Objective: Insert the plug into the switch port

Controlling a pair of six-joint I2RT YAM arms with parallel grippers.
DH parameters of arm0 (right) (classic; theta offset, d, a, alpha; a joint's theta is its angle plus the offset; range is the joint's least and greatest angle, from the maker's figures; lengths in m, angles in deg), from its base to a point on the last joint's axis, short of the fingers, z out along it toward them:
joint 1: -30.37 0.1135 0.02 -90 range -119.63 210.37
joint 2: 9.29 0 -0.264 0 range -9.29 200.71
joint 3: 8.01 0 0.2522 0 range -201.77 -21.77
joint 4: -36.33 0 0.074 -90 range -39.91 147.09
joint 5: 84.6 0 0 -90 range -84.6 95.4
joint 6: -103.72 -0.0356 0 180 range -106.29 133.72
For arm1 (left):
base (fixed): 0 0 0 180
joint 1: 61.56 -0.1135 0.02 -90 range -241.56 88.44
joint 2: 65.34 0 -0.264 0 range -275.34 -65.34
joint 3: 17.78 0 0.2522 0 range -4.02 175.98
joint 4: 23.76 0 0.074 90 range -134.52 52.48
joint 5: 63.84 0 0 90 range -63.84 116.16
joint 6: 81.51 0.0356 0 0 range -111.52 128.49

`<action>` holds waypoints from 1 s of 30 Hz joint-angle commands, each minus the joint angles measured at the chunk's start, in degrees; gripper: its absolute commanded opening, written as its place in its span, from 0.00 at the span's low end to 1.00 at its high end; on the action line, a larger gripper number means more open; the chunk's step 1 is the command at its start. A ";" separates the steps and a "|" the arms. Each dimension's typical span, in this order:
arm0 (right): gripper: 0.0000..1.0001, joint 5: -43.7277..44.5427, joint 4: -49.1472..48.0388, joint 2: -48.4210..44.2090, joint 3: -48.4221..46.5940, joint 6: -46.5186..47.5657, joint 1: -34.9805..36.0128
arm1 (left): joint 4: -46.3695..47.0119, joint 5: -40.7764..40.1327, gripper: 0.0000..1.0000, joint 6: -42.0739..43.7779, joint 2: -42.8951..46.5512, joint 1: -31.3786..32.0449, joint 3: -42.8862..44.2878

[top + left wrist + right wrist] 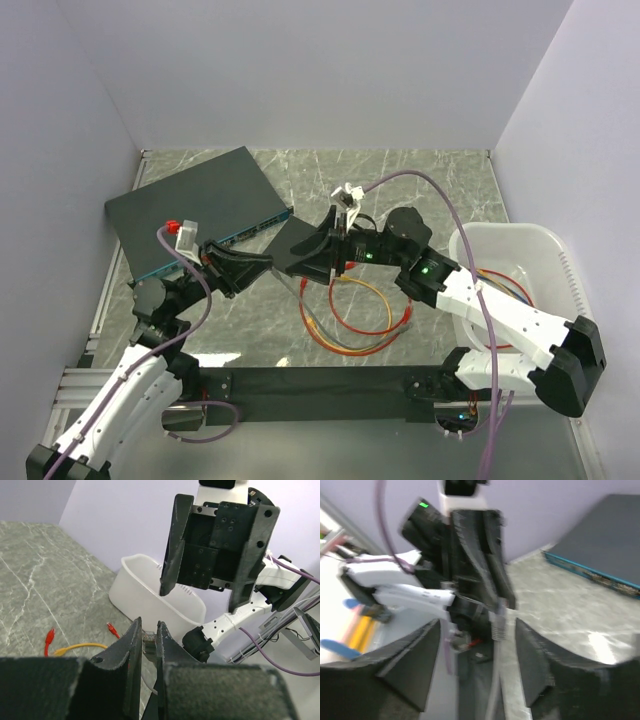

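My left gripper (148,626) is shut on a clear plug (148,640), which pokes out between its fingertips. In the right wrist view the plug's ribbed boot (498,626) and grey cable (494,680) hang between the spread fingers of my right gripper (477,626), which is open and touches nothing. In the top view the left gripper (258,262) and the right gripper (325,262) face each other over the small black box (293,240). I cannot make out the switch port itself. The left wrist view shows the right gripper (200,600) open just ahead.
A large dark slab with a blue front strip (195,210) lies at the back left, close to the small box. Loops of yellow and red cable (350,310) lie on the marble top. A white bin (520,262) stands at the right.
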 commanded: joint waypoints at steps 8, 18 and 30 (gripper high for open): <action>0.53 7.39 9.79 2.58 -2.29 8.78 2.19 | 4.78 -1.92 0.01 -0.46 -1.13 1.94 0.00; 0.45 4.49 7.33 3.90 -2.46 7.64 2.72 | 5.30 -2.97 0.01 0.24 -2.98 3.52 -0.09; 0.40 1.59 4.69 4.25 -1.67 5.88 2.99 | 3.81 -4.11 0.01 1.82 -3.42 4.49 0.35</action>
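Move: The plug, already pinched in the left fingers, sits at their tips, about 1 cm ahead and 1 cm right of the left hand point. From the open right hand it lies roughly 4 cm left, 1 cm ahead and 7 cm below. On the table some 30 cm under the right hand, the small black box is about 18 cm ahead, and the loose red-yellow cables are some 14 cm right, level with the hand. The right hand sinks about 6 cm towards the plug, fingers half closing, while the left keeps its pinch. ##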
